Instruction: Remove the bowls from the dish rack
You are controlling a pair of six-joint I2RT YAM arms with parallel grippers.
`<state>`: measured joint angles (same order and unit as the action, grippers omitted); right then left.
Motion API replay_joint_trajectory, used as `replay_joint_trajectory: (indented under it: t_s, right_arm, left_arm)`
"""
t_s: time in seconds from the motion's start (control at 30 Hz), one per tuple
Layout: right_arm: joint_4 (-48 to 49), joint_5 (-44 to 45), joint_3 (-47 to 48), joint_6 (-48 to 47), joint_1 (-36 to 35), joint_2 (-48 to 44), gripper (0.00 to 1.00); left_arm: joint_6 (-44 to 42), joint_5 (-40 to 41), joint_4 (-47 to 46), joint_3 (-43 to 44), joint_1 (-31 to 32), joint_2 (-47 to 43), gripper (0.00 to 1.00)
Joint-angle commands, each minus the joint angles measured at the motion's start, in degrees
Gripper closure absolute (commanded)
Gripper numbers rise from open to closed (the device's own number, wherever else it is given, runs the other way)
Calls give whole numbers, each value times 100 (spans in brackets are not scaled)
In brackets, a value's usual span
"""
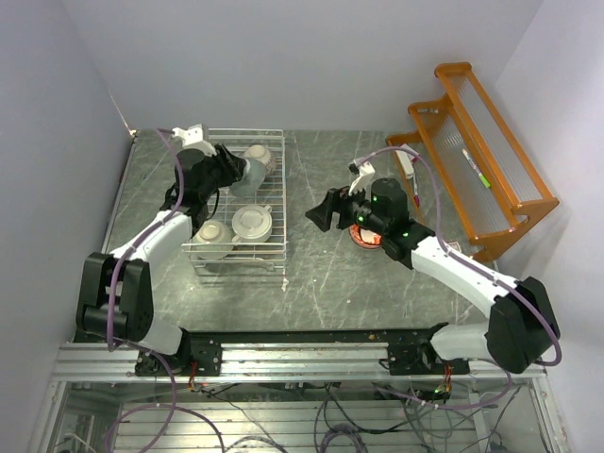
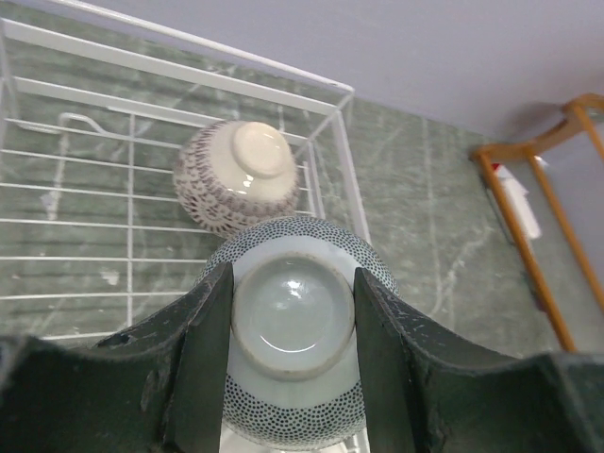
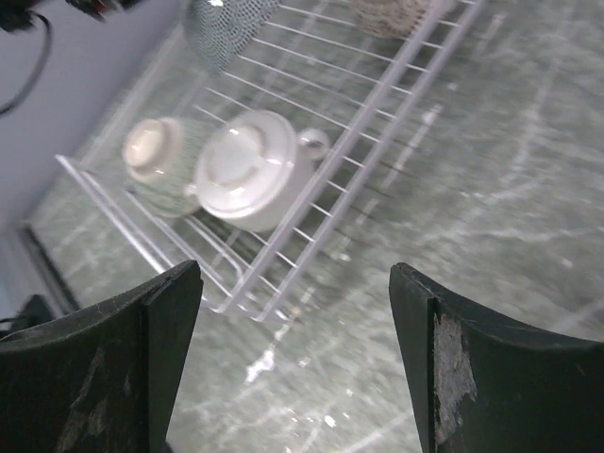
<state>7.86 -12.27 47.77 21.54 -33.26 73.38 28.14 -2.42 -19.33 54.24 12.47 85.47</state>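
Observation:
The white wire dish rack (image 1: pixel 279 200) sits left of centre. My left gripper (image 1: pixel 236 172) (image 2: pixel 293 283) is over its far part, shut on the foot ring of an upside-down dotted bowl (image 2: pixel 294 326) (image 1: pixel 255 174). A patterned bowl (image 2: pixel 238 175) (image 1: pixel 262 153) lies just beyond it. Nearer in the rack are a cream bowl with a small handle (image 1: pixel 252 224) (image 3: pixel 247 170) and a smaller bowl (image 1: pixel 212 236) (image 3: pixel 156 156), both upside down. My right gripper (image 1: pixel 316 215) (image 3: pixel 294 359) hangs open and empty over the table to the right of the rack. A reddish-brown bowl (image 1: pixel 364 236) shows on the table under the right arm.
An orange wooden shelf rack (image 1: pixel 481 151) (image 2: pixel 528 236) stands at the far right against the wall. The table's left edge runs close beside the dish rack. Bare marble-patterned table (image 1: pixel 321 264) lies between the rack and the right arm.

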Motion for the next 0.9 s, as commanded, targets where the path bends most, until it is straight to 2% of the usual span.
replay_joint_trajectory:
  t_s: [0.0, 0.13, 0.27, 0.37, 0.53, 0.63, 0.87]
  right_arm:
    - [1249, -1143, 200, 853, 138, 316, 20]
    - [2672, -2116, 37, 1898, 365, 733, 20]
    - [5004, -2948, -283, 3627, 783, 1381, 20]
    - [6946, -3174, -349, 4929, 902, 2078, 21]
    - [8925, -3111, -62, 6543, 887, 3260, 22]
    - [9609, -3060, 175, 7110, 883, 3751, 22]
    - [9310, -3065, 533, 7005, 767, 4060, 22]
  left_arm:
    - [515, -659, -774, -162, 18, -551, 93]
    - [749, -888, -978, -441, 13, -837, 93]
    - [1002, -1130, -1168, -656, 13, -1065, 93]
    - [1199, -1344, -1339, -788, 18, -1190, 93]
    - [1445, -1519, -1612, -1026, 16, -1299, 93]
    - [1510, -1575, -1690, -1108, 19, -1334, 93]
    - [1610, -1654, -1837, -1228, 19, -1343, 93]
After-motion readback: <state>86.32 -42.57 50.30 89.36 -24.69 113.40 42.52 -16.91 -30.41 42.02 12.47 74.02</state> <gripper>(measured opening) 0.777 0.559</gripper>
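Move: The left hand holds the grey bowl by its foot. The right gripper, where it is being taken, is about 20 cm to its right, 13 cm back and nearly level. In the rack some 11 cm below, the patterned bowl is about 10 cm ahead and 2 right; the white bowl is about 4 cm back, straight below laterally. From the empty right hand, the grey bowl lies about 13 cm ahead, 17 left, near level. Still pinching the grey bowl's foot, the left hand draws it back about 6 cm over the rack, also right and up, towards the right gripper, swinging some 15 degrees clockwise and rolling its left side down. The right hand, fingers kept wide open, comes left about 5 cm and slightly forward to meet it, rising and then sinking partway, while its wrist rolls some 50 degrees left side up. ##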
